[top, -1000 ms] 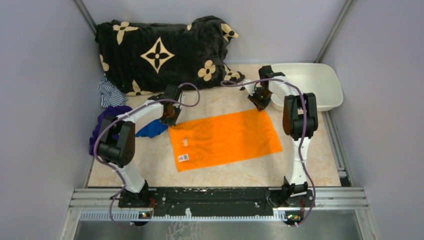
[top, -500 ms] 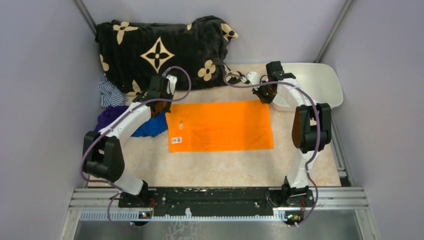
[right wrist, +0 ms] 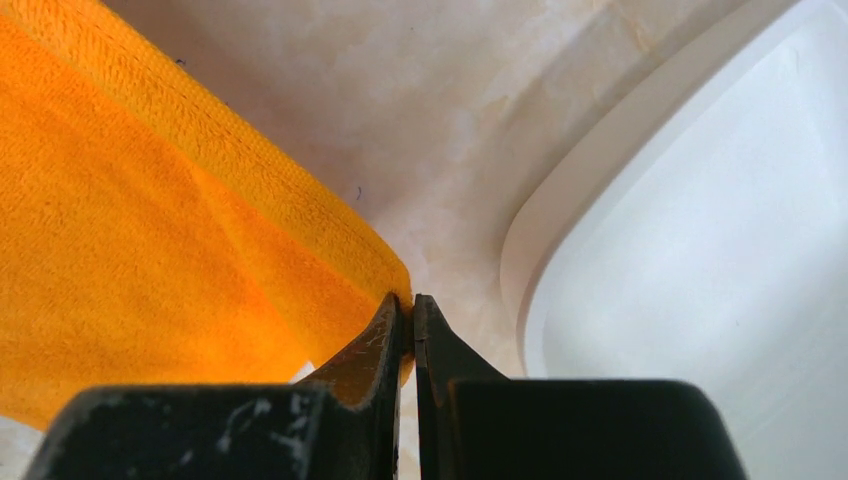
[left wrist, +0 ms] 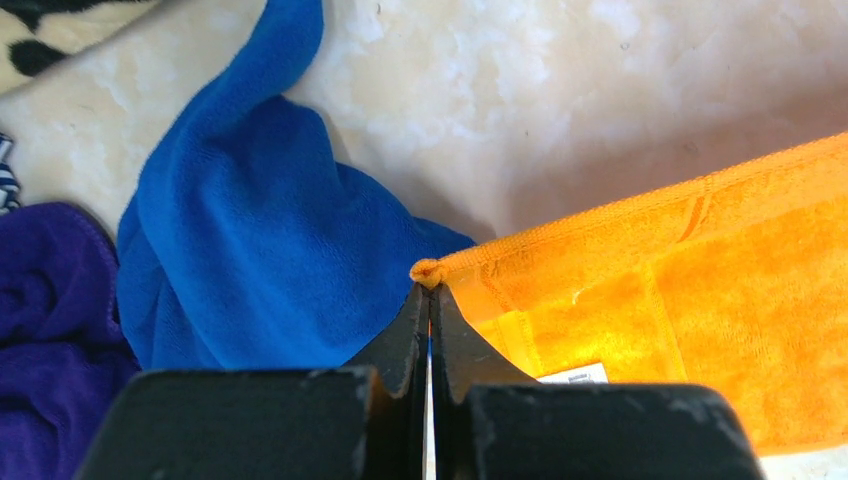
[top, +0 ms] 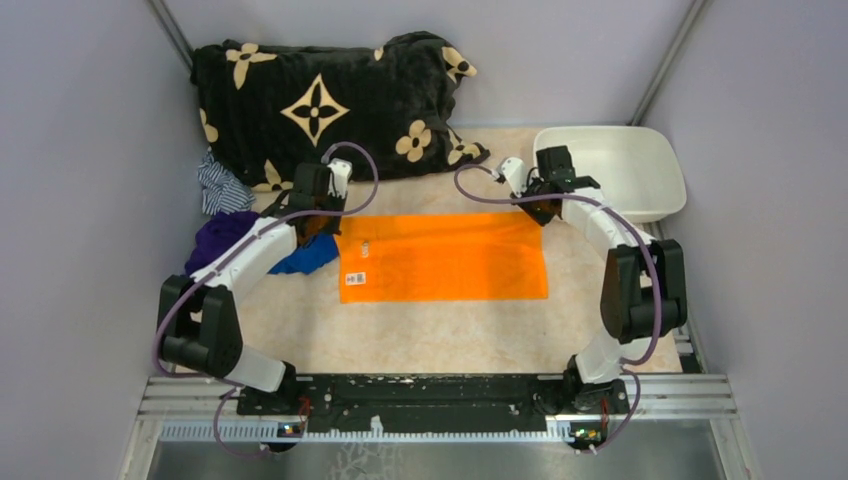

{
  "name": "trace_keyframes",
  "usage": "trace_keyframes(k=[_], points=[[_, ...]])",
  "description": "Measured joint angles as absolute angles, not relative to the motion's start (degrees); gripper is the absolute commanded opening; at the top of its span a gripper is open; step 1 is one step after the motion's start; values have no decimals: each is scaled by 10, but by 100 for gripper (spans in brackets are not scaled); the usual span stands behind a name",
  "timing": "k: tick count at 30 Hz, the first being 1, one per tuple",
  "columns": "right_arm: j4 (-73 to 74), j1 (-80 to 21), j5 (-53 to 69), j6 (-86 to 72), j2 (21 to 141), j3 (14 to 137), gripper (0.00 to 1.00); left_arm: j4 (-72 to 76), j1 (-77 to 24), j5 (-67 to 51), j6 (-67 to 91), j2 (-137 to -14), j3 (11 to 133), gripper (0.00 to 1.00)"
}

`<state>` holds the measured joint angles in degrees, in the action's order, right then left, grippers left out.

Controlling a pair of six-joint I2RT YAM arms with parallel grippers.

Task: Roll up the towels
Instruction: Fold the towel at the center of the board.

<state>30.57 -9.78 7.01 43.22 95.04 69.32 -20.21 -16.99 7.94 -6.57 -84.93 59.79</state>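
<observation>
The orange towel (top: 440, 256) is spread mid-table with its far edge held up, its white label near the left edge. My left gripper (top: 320, 214) is shut on its far left corner, and the wrist view shows the orange towel (left wrist: 690, 290) pinched at the left gripper (left wrist: 430, 288) tips. My right gripper (top: 547, 208) is shut on the far right corner; the orange towel (right wrist: 140, 240) hem sits between the right gripper (right wrist: 407, 302) tips. The blue towel (top: 306, 256) lies crumpled just left of the orange one, and the blue towel (left wrist: 250, 260) partly tucks under that corner.
A black blanket (top: 320, 95) with tan flowers fills the far left. A purple cloth (top: 215, 240) and a striped cloth (top: 220, 186) lie at the left wall. A white tub (top: 625, 150) stands far right, its rim (right wrist: 560, 210) close beside my right fingers.
The right gripper has shut on the towel's far right corner. Both arms rose and the orange towel swung from tilted to square and taut along its far edge.
</observation>
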Motion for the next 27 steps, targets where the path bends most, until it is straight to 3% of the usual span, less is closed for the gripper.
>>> trace_keyframes(k=[12,27], points=[[246,-173,-70,310,815,526,0,-209,-169,59,-17,-777,532,0],[204,-173,-148,228,747,473,0,-231,-170,25,82,-749,469,0]])
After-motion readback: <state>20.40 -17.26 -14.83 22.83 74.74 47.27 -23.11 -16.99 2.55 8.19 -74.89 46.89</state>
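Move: Both hands already hold the orange towel's far corners in the air. The towel's near left corner lies about 14 cm back from the left hand and 9 cm down, with the blue towel some 8 cm to that hand's left. From the right hand the near right corner is about 16 cm back and 8 cm down, and the white tray's middle some 12 cm ahead and 14 cm right. Both hands keep their pinch and draw back about 7 cm towards the near edge, the left sinking too. ##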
